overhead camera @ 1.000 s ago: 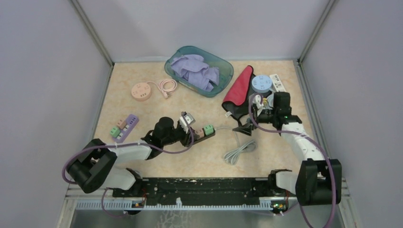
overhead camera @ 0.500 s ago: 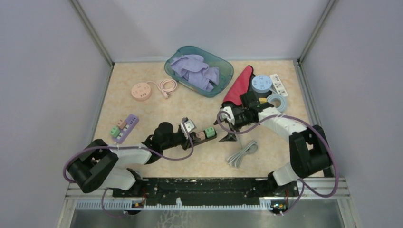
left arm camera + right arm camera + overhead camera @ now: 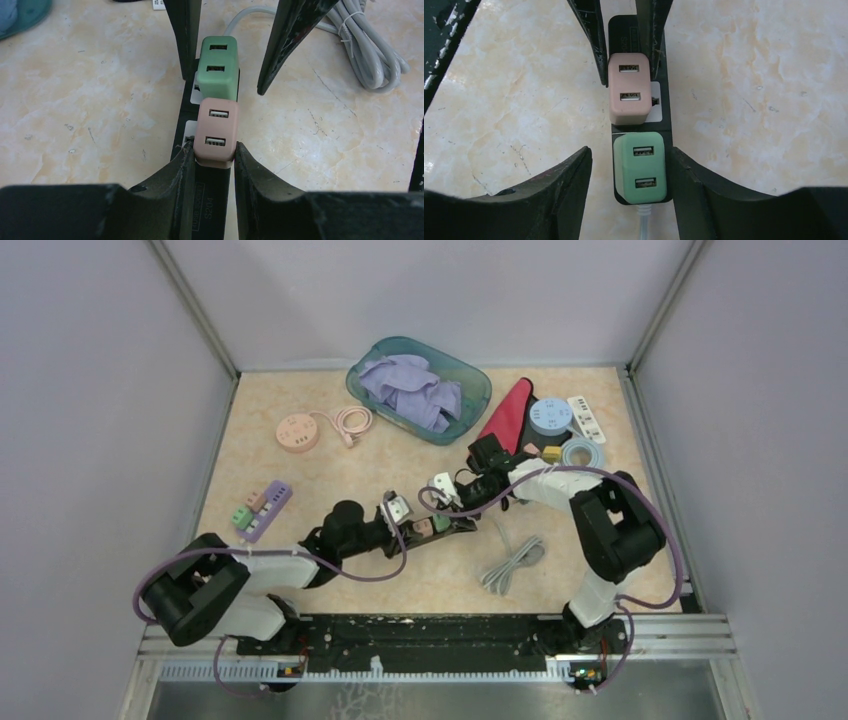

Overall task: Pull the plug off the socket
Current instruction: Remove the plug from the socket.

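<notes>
A black power strip (image 3: 455,528) lies mid-table with a pink USB plug (image 3: 424,527) and a green USB plug (image 3: 441,522) in it. My left gripper (image 3: 412,530) is shut on the pink plug (image 3: 216,127), one finger on each side, above the strip (image 3: 212,200). My right gripper (image 3: 444,508) is open and hangs over the green plug (image 3: 640,167). Its fingers (image 3: 574,180) flank the plug. The right one is near the strip's edge and the left one stands apart. The strip's grey cable (image 3: 508,560) runs off to the right.
A teal basin of purple cloth (image 3: 418,388) stands at the back. A pink round socket (image 3: 297,432) and a purple strip with plugs (image 3: 262,508) lie to the left. A red cloth (image 3: 505,420), a blue round socket (image 3: 550,416) and a white strip (image 3: 584,415) lie at the back right.
My right arm has swung left from the right side and now straddles the green plug. My left gripper keeps its hold, and the strip has shifted slightly.
</notes>
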{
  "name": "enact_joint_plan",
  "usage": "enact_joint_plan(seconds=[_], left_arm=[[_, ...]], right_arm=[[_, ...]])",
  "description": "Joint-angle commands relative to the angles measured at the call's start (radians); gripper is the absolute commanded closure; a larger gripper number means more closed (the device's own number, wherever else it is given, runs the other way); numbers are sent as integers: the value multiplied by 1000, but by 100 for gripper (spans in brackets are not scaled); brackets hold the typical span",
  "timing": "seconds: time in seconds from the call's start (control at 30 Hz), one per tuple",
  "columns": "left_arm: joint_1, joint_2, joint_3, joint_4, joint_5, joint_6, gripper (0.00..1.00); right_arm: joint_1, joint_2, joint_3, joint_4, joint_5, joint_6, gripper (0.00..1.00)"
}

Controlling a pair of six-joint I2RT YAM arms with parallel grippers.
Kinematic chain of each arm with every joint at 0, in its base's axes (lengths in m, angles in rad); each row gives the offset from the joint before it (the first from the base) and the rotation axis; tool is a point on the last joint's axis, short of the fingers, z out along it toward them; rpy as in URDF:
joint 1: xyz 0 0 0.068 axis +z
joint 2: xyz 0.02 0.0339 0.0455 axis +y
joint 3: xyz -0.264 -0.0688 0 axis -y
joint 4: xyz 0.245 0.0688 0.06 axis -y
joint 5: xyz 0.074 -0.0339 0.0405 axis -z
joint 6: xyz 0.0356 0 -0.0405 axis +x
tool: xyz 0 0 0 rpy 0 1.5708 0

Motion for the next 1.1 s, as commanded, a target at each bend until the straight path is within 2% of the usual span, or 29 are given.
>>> enact_joint_plan(seconds=[0.0, 0.1, 0.23, 0.43, 0.63, 0.73, 0.87, 1.07], left_arm=[[-19, 8, -30, 10, 36, -9, 72], [-22, 2, -36, 28, 27, -15, 66], [-29, -24, -50, 63, 10, -30, 53], [-44, -119, -104, 148, -17, -53, 29], [-60, -285, -207, 232, -51, -22, 0], [-60, -328, -233, 239, -32, -28, 0], [-67, -311, -242, 274, -15, -64, 0], [-191, -171, -200, 355, -125, -32, 6]], right_arm=[[42, 22, 49, 36, 64, 9, 47], [47, 19, 43, 34, 83, -2, 64], [47, -7, 17, 34, 92, -27, 79], [47, -55, -6, -7, 58, -71, 91], [48, -36, 26, -161, -4, -177, 96], [47, 1, 59, -258, -39, -250, 98], [52, 13, 68, -286, -56, -251, 99], [70, 3, 52, -276, -44, -242, 99]])
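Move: The left hand already pinches the pink plug, whose middle is about 1 cm to the right of the hand point, with the black power strip some 4 cm beneath; the green plug is about 5 cm to its right and 2 cm farther out. The green plug lies about 2 cm straight below the right hand's open fingers. From that hand the pink plug is about 5 cm left, 1 cm back and 2 cm lower, and the bundled grey cable is 15 cm right and 9 cm back on the table. The right hand sinks about 1.5 cm over the green plug and closes its fingers on the plug's sides, while the left opens wide, lets go of the pink plug and backs off about 5 cm, rising about 5 cm as its fingers tilt by some 15 degrees. After a brief hold, the right hand keeps its pinch and draws back about 4 cm towards the robot, drifting slightly right and turning some 10 degrees counter-clockwise, dragging the strip by the green plug. ##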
